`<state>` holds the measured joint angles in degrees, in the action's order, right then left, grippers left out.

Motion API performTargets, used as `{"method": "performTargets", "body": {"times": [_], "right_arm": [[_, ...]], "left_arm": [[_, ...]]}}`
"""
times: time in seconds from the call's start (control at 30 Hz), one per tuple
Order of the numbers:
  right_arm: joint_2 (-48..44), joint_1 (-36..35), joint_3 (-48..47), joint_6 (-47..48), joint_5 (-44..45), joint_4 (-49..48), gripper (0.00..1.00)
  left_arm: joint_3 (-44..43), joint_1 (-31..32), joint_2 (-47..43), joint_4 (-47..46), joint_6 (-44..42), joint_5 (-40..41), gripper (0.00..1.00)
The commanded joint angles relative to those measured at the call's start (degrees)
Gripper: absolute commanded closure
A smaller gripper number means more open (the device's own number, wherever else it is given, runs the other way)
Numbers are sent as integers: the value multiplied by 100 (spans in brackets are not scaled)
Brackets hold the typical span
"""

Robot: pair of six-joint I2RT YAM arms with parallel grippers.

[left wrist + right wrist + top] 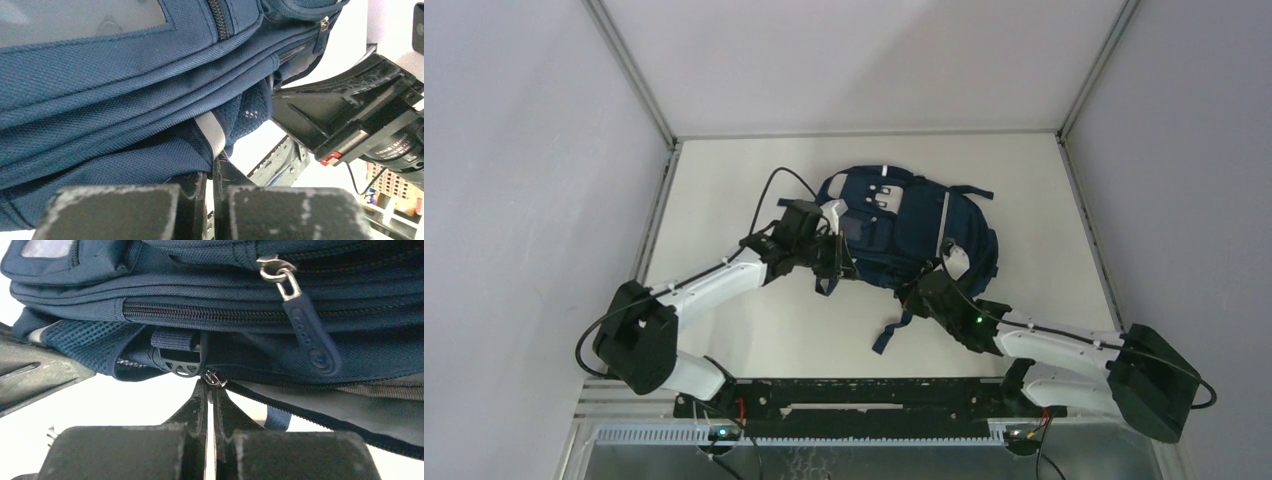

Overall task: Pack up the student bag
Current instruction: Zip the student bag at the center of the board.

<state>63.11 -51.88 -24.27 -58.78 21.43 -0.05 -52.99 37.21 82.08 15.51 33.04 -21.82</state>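
Observation:
The student bag is a navy backpack lying flat mid-table, white patches up. My left gripper is at its left side. In the left wrist view that gripper is shut, pinching the bag's lower edge beside a grey strip. My right gripper is at the bag's near edge. Its wrist view shows it shut, the tips meeting on a small metal zipper ring under the bag, where a lower zipper opens onto grey lining.
A long rubber zipper pull hangs from an upper zipper, and a dark buckle sits left of the ring. A loose strap trails toward the arm rail. Grey walls enclose the table on three sides.

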Motion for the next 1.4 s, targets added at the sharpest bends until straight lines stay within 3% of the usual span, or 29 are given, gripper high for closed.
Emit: {"method": "performTargets", "body": {"times": [0.0,0.3,0.5,0.63,0.8,0.97,1.0,1.07,1.17,1.23,1.37], "right_arm": [[-608,147,84,-23,464,675,100],[-2672,1211,1203,408,-200,1594,100],[-3523,1822,1658,208,-765,2149,100],[-3582,1857,1673,87,-818,2210,100],[-3166,1773,1648,84,-1398,1428,100],[-2349,711,1247,-232,-1089,668,100],[-2127,447,1102,-276,-904,578,100],[-1643,129,839,-344,-703,432,100],[-1009,35,696,-495,-816,-3,100],[-656,16,695,-567,-901,-341,100],[-253,-28,702,-628,-993,-795,100]], "left_arm": [[25,-493,-437,-458,54,-70,100],[329,-1249,-721,-485,225,114,100],[288,-1718,-646,-458,317,194,100],[218,-2160,-581,-383,444,319,100],[-562,-2336,-154,65,319,698,100],[-1802,-2552,740,485,156,972,99],[-2070,-2560,895,659,116,947,91],[-2307,-2506,987,799,45,589,62],[-2069,-2037,431,810,-113,758,27],[-1836,-1621,-55,945,-188,947,22],[-1022,-1018,-645,984,334,924,23]]}}
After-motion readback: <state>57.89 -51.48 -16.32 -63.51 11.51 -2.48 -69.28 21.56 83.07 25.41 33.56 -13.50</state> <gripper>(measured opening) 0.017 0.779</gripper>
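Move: At the bag's near edge, the right hand already grips the zip pull. The bag's right corner, where the open zip runs, lies about 19 cm to its right and 6 cm ahead, roughly level. The bag's middle is some 13 cm ahead and 1 cm right, and a loose strap dangles about 8 cm back and 2 cm left, near the table. From the left hand, which holds the edge farther left, the pull is some 9 cm right, 4 cm back and slightly lower. Keeping its pinch on the zip pull, the right hand rises briefly and sweeps about 9 cm right along the opening, then comes back left by as much, easing back and slightly down. Meanwhile the left hand drags its edge about 10 cm left and forward, turning some 25 degrees counter-clockwise, pushes farther forward, opens wide, lets go, then lifts about 8 cm, drawing back and right. ##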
